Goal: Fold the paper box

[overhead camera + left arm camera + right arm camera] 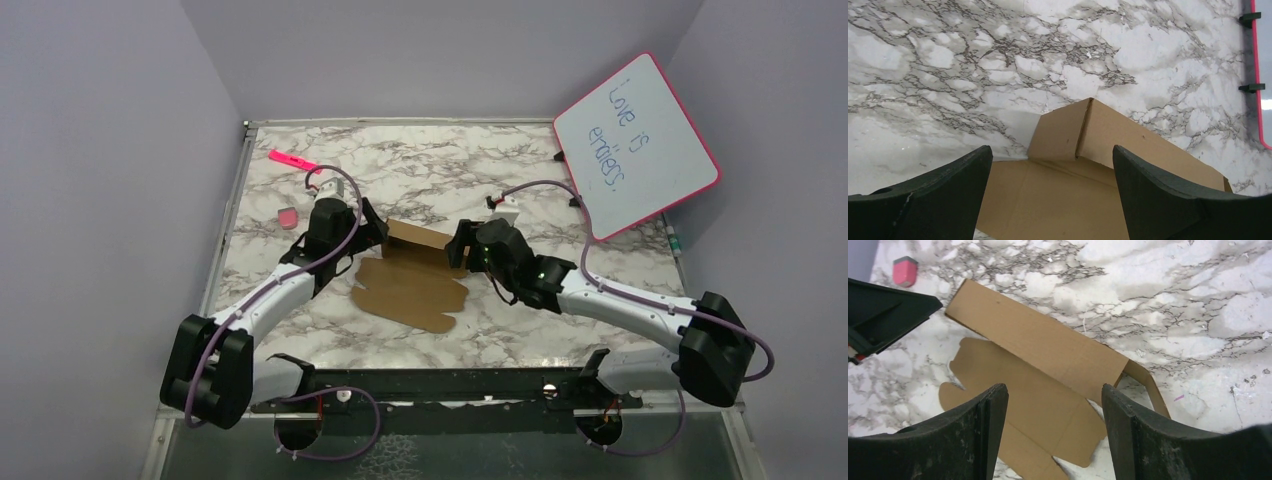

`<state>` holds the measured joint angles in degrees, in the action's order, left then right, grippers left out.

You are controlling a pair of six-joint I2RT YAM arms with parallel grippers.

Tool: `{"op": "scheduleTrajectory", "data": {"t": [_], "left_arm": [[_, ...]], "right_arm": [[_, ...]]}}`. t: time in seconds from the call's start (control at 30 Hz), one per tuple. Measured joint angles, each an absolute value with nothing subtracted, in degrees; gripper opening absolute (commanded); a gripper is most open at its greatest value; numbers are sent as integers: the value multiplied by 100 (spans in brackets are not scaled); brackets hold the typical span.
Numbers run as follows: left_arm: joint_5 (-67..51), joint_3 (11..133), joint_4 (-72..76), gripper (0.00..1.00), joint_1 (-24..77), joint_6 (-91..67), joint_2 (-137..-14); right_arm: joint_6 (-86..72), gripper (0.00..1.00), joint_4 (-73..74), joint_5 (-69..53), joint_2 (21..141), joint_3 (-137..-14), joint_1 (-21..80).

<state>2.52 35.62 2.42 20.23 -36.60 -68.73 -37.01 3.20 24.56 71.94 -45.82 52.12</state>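
Note:
The paper box (410, 288) is a brown die-cut sheet lying mid-table, its far panel (416, 237) folded up along a crease. My left gripper (374, 236) hovers at the panel's left end, open, with the sheet and upright corner (1083, 131) showing between its fingers (948, 195). My right gripper (459, 246) is at the panel's right end, also open and holding nothing. In the right wrist view the raised panel (1038, 340) slants across, a narrow end flap (1148, 385) hangs off its right end, and the flat tabs lie below, between the right gripper (1054, 390).
A pink-framed whiteboard (635, 145) leans at the back right. A pink marker (292, 159) and a pink eraser (287, 216) lie on the marble table (450, 170) at the left. The left gripper's finger (883, 315) shows in the right wrist view.

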Motion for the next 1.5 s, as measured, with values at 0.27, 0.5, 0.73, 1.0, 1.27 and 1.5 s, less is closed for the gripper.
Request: {"op": "scheduleTrajectory", "data": {"t": [0.27, 0.5, 0.73, 1.0, 1.27, 1.5], "left_arm": [[-93, 3898, 333, 87, 2021, -3551, -7341], [-338, 4045, 471, 80, 2021, -3476, -7697], [-628, 4045, 591, 71, 2021, -3472, -7887], [-906, 3964, 794, 64, 2021, -3492, -7883], [-937, 3697, 819, 60, 1979, -3511, -7682], [-1052, 3334, 875, 59, 1973, -3618, -7332]], "right_arm": [[-3824, 66, 311, 2432, 7568, -4580, 4974], [-3994, 63, 257, 2418, 7579, -4580, 4915], [-4204, 60, 95, 2327, 7734, -4412, 4869], [-4528, 57, -521, 1964, 7918, -4097, 4742], [-4648, 53, -1035, 1570, 8042, -4038, 4587], [-4554, 53, -1669, 1039, 8305, -4005, 4462]]}}
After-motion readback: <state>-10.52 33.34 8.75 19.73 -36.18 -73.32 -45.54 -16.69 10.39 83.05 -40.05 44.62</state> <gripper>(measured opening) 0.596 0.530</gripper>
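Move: Beyond the left fingers, the left end of the box's raised far wall lies about 2 cm ahead of the left hand, 3 cm right and 4 cm below. The wall's right end is some 2 cm ahead of the right hand, 2 cm right and 6 cm down. The box's near panel lies 13 cm back and 6 cm right of the left hand; the pink block is 17 cm left and 4 cm farther out. Closing in on the raised wall from both ends, the left hand slides about 4 cm right and sinks 2 cm, turning some 10 degrees clockwise, then eases back 3 cm. The right hand drops about 5 cm and goes 3 cm forward, late also left, its left side rolling up. Both sets of fingers partly close around the wall's end corners, beginning to nip them. ##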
